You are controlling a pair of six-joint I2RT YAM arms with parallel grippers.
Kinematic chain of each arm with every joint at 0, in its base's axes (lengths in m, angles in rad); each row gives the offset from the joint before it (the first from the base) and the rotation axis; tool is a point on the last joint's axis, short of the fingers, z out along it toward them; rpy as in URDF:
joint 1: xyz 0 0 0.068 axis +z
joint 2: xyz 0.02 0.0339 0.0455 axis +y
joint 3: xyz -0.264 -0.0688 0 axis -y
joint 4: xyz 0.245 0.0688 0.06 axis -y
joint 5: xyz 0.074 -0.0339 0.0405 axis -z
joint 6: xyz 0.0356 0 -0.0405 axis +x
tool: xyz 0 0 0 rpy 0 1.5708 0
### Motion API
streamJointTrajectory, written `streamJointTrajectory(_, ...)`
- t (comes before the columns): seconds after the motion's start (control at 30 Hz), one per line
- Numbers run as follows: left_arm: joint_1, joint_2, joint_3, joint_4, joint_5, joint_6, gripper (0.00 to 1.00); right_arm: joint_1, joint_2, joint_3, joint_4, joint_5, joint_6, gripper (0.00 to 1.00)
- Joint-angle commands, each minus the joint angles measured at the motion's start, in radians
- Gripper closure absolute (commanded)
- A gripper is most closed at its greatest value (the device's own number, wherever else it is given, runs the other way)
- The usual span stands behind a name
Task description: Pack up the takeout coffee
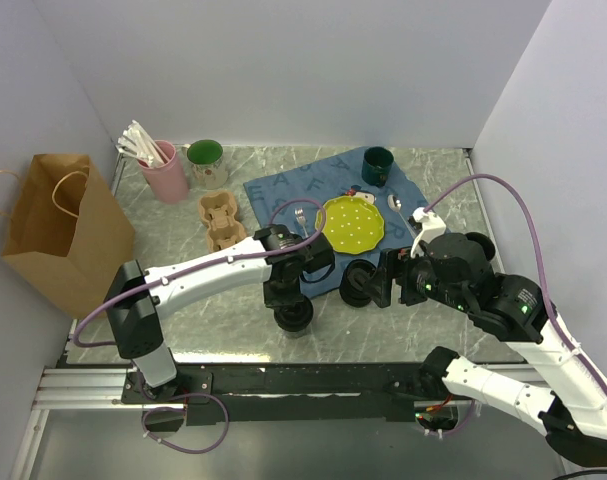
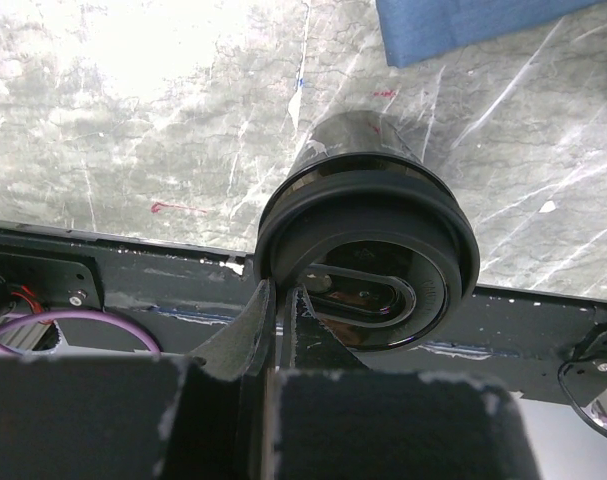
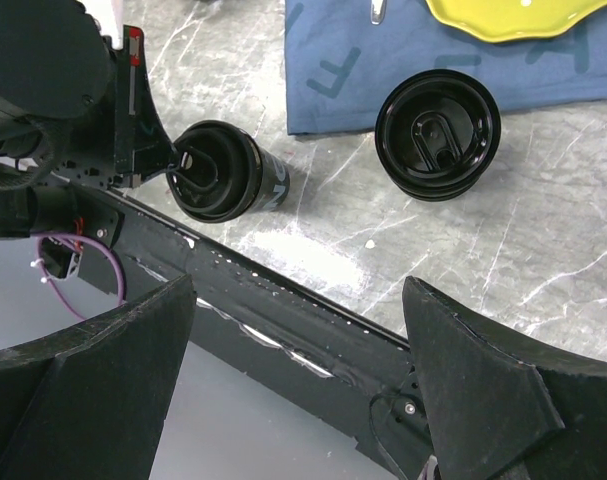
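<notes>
Two black lidded takeout coffee cups are in view. One cup [image 1: 293, 315] [image 2: 368, 180] [image 3: 223, 175] is near the table's front edge, upright, and my left gripper [image 1: 286, 293] [image 2: 281, 300] is shut on the rim of its lid. Whether its base touches the table I cannot tell. The other cup [image 1: 358, 285] [image 3: 438, 135] stands upright at the front edge of the blue cloth [image 1: 293, 190]. Just right of that cup my right gripper [image 1: 385, 280] [image 3: 298, 300] is open wide, with nothing between its fingers.
A tan cardboard cup carrier [image 1: 221, 220] lies left of the cloth, and a brown paper bag [image 1: 58, 230] stands at far left. On or by the cloth are a yellow plate [image 1: 353, 222], a spoon [image 1: 396, 205] and a dark green mug [image 1: 377, 165]. A pink utensil cup [image 1: 163, 170] stands at the back.
</notes>
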Motion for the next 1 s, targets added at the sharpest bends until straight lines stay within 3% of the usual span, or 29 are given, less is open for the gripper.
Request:
streamJointTrajectory(0.0, 0.004, 0.015, -0.012, -0.021, 0.002, 0.016, 0.99, 0.000, 0.004, 0.003, 0.027, 0.008, 0.006, 0.09)
streamJointTrajectory(0.33, 0.016, 0.030, -0.009, 0.003, 0.015, 0.037, 0.93, 0.000, 0.000, -0.003, 0.030, 0.006, 0.018, 0.08)
streamJointTrajectory(0.57, 0.021, 0.021, -0.008, 0.000, 0.019, 0.043, 0.75, -0.001, -0.006, -0.012, 0.039, 0.005, 0.029, 0.09)
streamJointTrajectory(0.97, 0.056, -0.036, 0.089, -0.036, 0.013, 0.025, 0.68, 0.000, 0.023, -0.026, 0.079, -0.055, 0.044, 0.08)
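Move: The black lid on the cup has its middle about 3 cm to the right of the left fingertips and 1 cm lower, the shut tips being at its left rim. From the left hand, the spare lids sit roughly 18 cm right and 8 cm ahead, and the yellow plate some 17 cm right and 24 cm ahead. From the right hand, the cup's lid lies about 18 cm left, roughly level fore-and-aft, and 14 cm lower. The left hand presses its fingertips about 1 cm down at the lid's left rim, part-opens, then starts lifting. ##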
